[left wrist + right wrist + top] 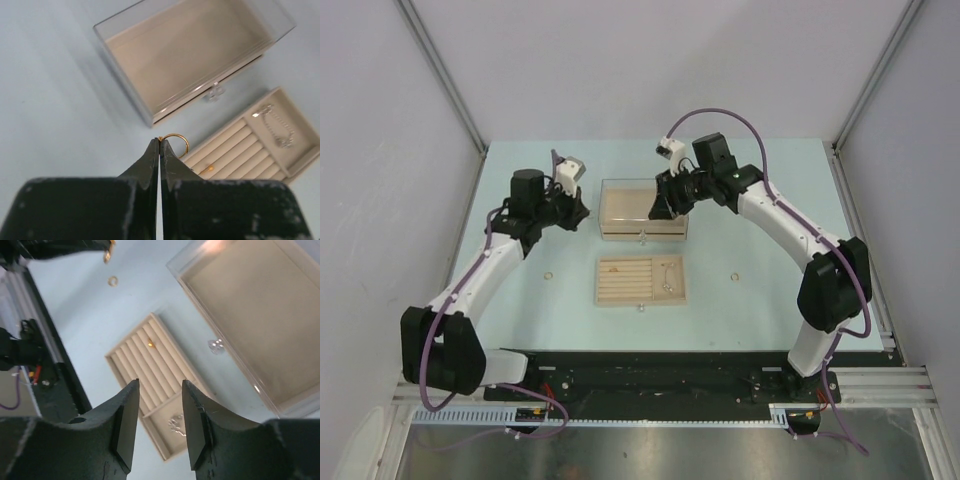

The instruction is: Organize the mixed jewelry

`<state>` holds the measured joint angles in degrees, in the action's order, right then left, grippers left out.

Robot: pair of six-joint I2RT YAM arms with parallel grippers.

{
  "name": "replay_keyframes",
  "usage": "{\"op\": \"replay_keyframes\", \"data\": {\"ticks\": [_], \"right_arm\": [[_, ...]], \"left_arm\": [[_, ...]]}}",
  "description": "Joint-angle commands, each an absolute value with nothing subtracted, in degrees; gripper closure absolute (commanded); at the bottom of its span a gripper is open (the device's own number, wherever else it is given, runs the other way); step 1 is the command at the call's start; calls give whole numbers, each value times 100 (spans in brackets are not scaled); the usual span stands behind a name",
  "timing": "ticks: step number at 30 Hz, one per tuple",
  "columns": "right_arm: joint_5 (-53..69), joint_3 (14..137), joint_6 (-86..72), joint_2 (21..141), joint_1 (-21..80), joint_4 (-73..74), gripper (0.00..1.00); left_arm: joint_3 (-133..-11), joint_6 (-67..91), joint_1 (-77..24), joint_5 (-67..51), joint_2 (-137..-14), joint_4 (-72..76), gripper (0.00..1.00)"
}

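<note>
My left gripper [160, 142] is shut, its tips pinching a thin gold ring [176, 142] in the air above the table, left of the clear-lidded beige box [190, 50]. The beige slotted tray [235, 145] lies in front of the box. A silvery chain [274, 127] rests in the tray's side compartment and a small gold piece [211, 168] sits in a slot. My right gripper [160, 425] hangs open and empty above the box. Two more gold rings lie on the table: one [548, 274] left of the tray [600, 283], one [733, 274] right of it.
The box [620, 228] has a small clear knob [216, 346] on its front drawer. A tiny pale bit [641, 308] lies just in front of the tray. A black rail [650, 375] with the arm bases runs along the near edge.
</note>
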<state>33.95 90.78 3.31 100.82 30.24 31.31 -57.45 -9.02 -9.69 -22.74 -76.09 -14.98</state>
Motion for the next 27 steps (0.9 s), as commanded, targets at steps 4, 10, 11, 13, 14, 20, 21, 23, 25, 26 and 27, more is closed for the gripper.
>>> {"op": "replay_keyframes", "data": {"ticks": [4, 10, 11, 13, 14, 20, 21, 23, 25, 26, 27], "right_arm": [[4666, 9307, -992, 9931, 3120, 2075, 54], [4676, 9440, -1248, 10134, 3164, 1916, 54], [4684, 9431, -1274, 10160, 3173, 1873, 54], [4667, 9404, -1310, 10160, 3217, 1828, 53], [4650, 9396, -1310, 10178, 3243, 1802, 53], [4377, 9448, -1257, 10266, 3349, 1810, 53], [4368, 9457, -1248, 10283, 3357, 1811, 53], [4307, 9483, -1239, 10292, 3375, 1802, 54], [4263, 9510, -1222, 10301, 3428, 1819, 54], [4254, 9553, -1213, 10309, 3445, 1828, 55], [4254, 9589, -1204, 10301, 3454, 1837, 55]], "left_arm": [[-6003, 420, -1880, -1847, -7146, -853, 100], [-6073, 677, -2381, -1214, -7032, -774, 100], [-6065, 651, -2443, -1117, -6970, -739, 100], [-6038, 598, -2584, -950, -6926, -703, 100], [-6029, 589, -2610, -897, -6891, -677, 100], [-5985, 615, -2725, -853, -6785, -598, 100], [-5968, 615, -2742, -835, -6785, -606, 100], [-5950, 615, -2760, -835, -6759, -571, 100], [-5941, 607, -2786, -835, -6759, -571, 100], [-5941, 598, -2804, -826, -6759, -571, 100], [-5941, 589, -2821, -826, -6759, -571, 100]]}}
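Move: The left fingers already pinch the gold hoop; the open right fingertips stand about 15 cm to their right, 2 cm nearer the base and some 3 cm higher. From the right hand the hoop lies about 14 cm left, 2 cm ahead and 3 cm below. On the table, the clear box is some 12 cm ahead and 10 cm right of the left hand, the ridged tray 8 cm back and 9 cm right. Keeping the gold hoop pinched in its shut tips, the left hand carries it about 8 cm right and some 7 cm up, easing slightly back, towards the right gripper. The right hand comes to meet it, roughly 6 cm left, slightly back and first up about 5 cm, then sinking a little, tilting its half-open fingers some 15 degrees flatter. ##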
